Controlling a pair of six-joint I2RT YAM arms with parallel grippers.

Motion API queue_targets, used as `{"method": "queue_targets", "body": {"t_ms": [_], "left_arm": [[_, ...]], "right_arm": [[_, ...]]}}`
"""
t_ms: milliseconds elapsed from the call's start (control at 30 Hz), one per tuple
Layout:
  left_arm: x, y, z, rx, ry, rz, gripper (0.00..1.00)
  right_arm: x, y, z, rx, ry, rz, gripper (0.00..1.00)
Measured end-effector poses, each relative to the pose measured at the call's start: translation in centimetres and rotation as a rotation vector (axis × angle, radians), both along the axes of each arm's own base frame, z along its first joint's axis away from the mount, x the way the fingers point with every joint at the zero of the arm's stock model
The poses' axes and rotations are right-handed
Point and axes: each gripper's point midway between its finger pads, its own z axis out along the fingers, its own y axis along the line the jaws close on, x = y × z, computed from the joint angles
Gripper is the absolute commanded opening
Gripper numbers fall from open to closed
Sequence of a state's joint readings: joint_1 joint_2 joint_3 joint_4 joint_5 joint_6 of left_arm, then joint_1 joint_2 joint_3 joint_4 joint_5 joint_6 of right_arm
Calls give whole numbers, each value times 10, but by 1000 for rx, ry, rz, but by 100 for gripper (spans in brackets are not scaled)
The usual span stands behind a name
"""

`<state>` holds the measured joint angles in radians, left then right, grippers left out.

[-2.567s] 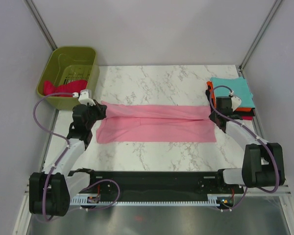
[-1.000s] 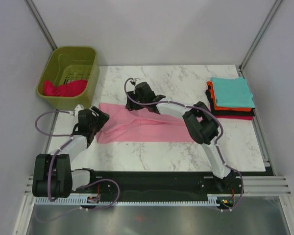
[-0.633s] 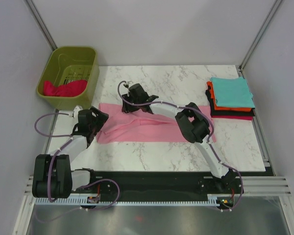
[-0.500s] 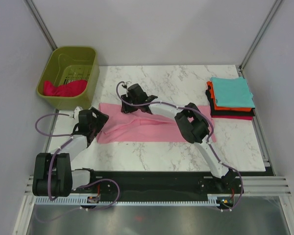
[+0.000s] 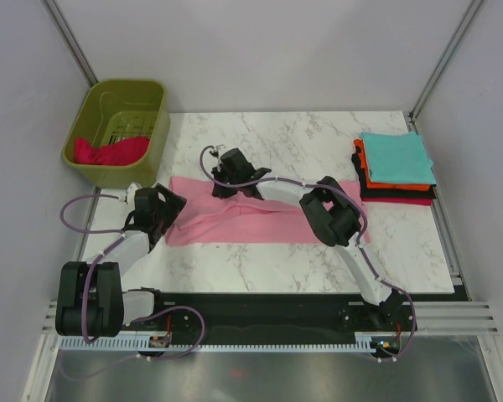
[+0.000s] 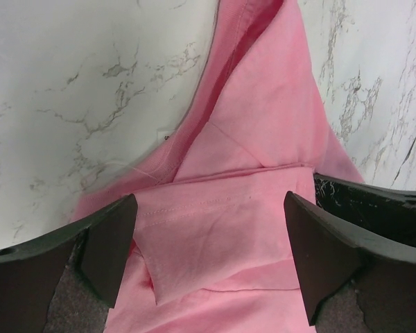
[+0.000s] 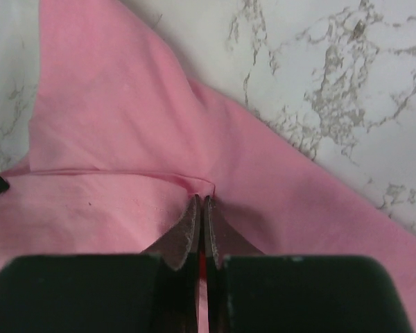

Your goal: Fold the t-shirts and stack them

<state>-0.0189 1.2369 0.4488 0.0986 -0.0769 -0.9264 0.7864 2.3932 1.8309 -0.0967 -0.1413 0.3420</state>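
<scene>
The light pink t-shirt (image 5: 260, 222) lies spread across the middle of the marble table (image 5: 318, 138). My right gripper (image 5: 222, 184) reaches over to the shirt's far edge near its left end. In the right wrist view my right gripper (image 7: 202, 198) is shut on a small raised fold of the pink t-shirt (image 7: 111, 139). My left gripper (image 5: 169, 205) hovers over the shirt's left end. Its jaws (image 6: 208, 201) stand wide open above the pink t-shirt (image 6: 263, 125), holding nothing. A crimson t-shirt (image 5: 109, 151) lies in the basket.
The olive-green basket (image 5: 121, 96) stands at the back left corner. At the right edge sits a stack of folded t-shirts, teal (image 5: 396, 157) on top, orange (image 5: 370, 177) below it, then black and magenta. Grey walls close in the table.
My right arm swung from the shirt's right end across to its far left edge, and its jaws closed on a fold of pink cloth. My left gripper let go of the shirt's left end and stays open.
</scene>
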Motion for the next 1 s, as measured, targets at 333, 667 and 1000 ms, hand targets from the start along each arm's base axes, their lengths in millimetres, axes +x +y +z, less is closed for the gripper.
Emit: {"method": "queue_targets", "body": {"t_ms": [333, 667, 1000], "left_arm": [[1, 0, 1, 0, -2, 0, 93], [4, 0, 5, 1, -11, 0, 94], [3, 1, 11, 2, -26, 2, 94]], "right_arm": [[-20, -15, 32, 43, -38, 14, 8], [-48, -14, 50, 108, -23, 67, 7], [-90, -41, 45, 110, 52, 76, 7]]}}
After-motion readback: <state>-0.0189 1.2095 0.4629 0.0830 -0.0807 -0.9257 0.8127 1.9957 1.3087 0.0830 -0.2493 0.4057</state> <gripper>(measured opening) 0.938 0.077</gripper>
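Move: The place the pinched fold is being taken towards, the pink t-shirt's near edge, lies about 16 cm straight back from the right hand and 2 cm below it. The shirt's far edge is some 6 cm straight ahead of this hand. Its far left corner is about 7 cm ahead and 15 cm left; the green basket sits roughly 20 cm ahead and 34 cm left. From the open left hand, that near-edge spot is about 11 cm back and 11 cm right. The pink shirt's folded upper edge, already pinched in the shut right fingers, is lifted about 5 cm while the hand eases back and right, then drawn back towards the near edge, drifting further right. That makes some 9 cm back and 4 cm right in all, the wrist tilting only slightly and the fingers keeping their grip. ##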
